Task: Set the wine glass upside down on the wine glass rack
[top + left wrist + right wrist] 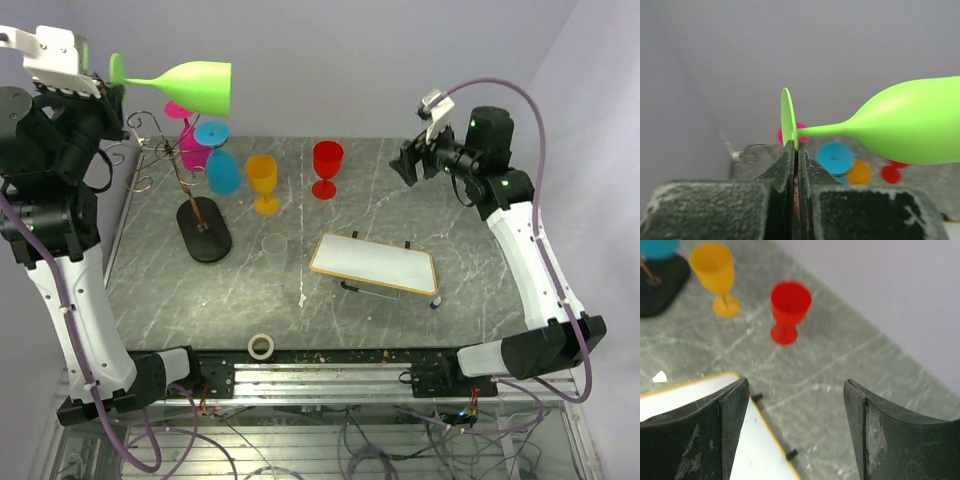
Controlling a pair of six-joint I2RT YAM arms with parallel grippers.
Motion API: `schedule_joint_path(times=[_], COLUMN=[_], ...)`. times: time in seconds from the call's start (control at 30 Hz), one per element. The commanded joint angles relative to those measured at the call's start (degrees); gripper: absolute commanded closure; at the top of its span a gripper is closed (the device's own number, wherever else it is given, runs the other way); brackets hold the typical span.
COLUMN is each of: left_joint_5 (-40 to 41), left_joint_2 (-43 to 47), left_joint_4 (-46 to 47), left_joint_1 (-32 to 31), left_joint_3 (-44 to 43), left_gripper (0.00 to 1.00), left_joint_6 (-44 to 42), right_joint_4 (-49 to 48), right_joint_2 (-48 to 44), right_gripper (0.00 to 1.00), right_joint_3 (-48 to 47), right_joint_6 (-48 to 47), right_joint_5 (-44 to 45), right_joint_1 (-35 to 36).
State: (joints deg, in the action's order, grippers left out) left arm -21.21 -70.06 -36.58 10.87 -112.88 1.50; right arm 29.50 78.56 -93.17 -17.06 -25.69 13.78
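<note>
The green wine glass [198, 85] lies on its side in the air, high above the table, bowl pointing right. My left gripper [106, 88] is shut on the rim of its round foot [787, 117]; the stem and bowl [912, 125] stretch off to the right of the gripper [796, 145]. The wine glass rack [204, 230], dark wire with scroll arms [150, 145], stands below and slightly right of the glass. A pink glass [190, 148] and a blue glass [222, 170] hang on it. My right gripper [408, 162] hovers open at the back right, holding nothing [796, 390].
An orange glass [263, 180] and a red glass [327, 165] stand upright behind the table's middle. A clear cup [274, 248] sits near the rack's base. A white board with a yellow edge [375, 265] lies right of centre, and a tape roll [261, 346] at the front edge.
</note>
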Motion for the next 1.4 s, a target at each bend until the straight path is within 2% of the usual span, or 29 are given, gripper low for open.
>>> schedule_joint_path(times=[0.0,0.1,0.2,0.4,0.57,0.7,0.87,1.1,1.37], left_joint_5=[15.3,21.3,23.9,31.5,39.0,43.0,42.9,39.5,38.2], left_joint_2=[-1.0,-2.0,-3.2,-6.4,-8.1,-11.4,-14.2,-17.1,-20.1], left_joint_4=[-4.1,-4.0,-3.9,-2.2,7.3,12.5,19.2,23.1,17.6], left_joint_1=[2.1,4.8,8.1,9.3,9.3,9.3,8.6,5.0,-1.4], left_joint_3=[-5.4,-7.4,-9.8,-12.0,-5.2,-3.1,2.3,7.5,8.9], left_gripper=[0.93,0.93,0.93,0.93,0.93,0.93,0.93,0.93,0.93], left_joint_6=[-14.2,-17.7,-20.3,-29.1,-40.1,-45.4,-51.8,-60.7,-68.4], right_joint_4=[-2.7,-4.5,-7.6,-5.9,-5.9,-5.5,-4.5,-4.6,-5.2], right_joint_2=[-1.7,-2.4,-2.9,-3.0,-3.6,-3.9,-2.7,-2.3,-2.3], right_gripper=[0.24,0.24,0.24,0.24,0.24,0.23,0.23,0.22,0.22], right_joint_3=[9.4,16.1,23.2,25.1,26.2,26.2,25.9,26.0,26.7], right_joint_6=[-2.2,-3.9,-5.8,-7.1,-7.0,-7.7,-8.4,-8.1,-8.1], right_joint_5=[-2.7,-5.8,-8.5,-13.9,-17.5,-17.2,-18.0,-18.4,-18.3], right_joint_1=[-4.5,-6.3,-6.9,-7.8,-8.9,-9.4,-9.3,-9.4,-9.3])
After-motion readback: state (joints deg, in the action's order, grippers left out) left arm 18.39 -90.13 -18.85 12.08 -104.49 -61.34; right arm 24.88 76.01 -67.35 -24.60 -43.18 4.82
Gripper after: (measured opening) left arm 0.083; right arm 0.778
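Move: Just ahead of the left hand, which already pinches the green wine glass by its foot with the bowl out to the right, the rack's ring of hooks lies about 6 cm forward, 2 cm left and 18 cm below. The hanging blue glass is some 7 cm ahead, 9 cm right; the hanging pink one about 17 cm ahead, 2 cm right; the standing orange one 15 cm ahead, 14 cm right, far below. From the empty right hand the hooks lie some 45 cm left, about level with it. Swinging the green glass left past the rack, the left hand travels about 20 cm, rising slightly at first, then curves forward and down around the rack's left side. The wrist rolls its left side up some 60 degrees and turns counter-clockwise, bringing the bowl downward while the fingers keep their pinch on the foot. The open right hand sinks about 15 cm and then waits. ##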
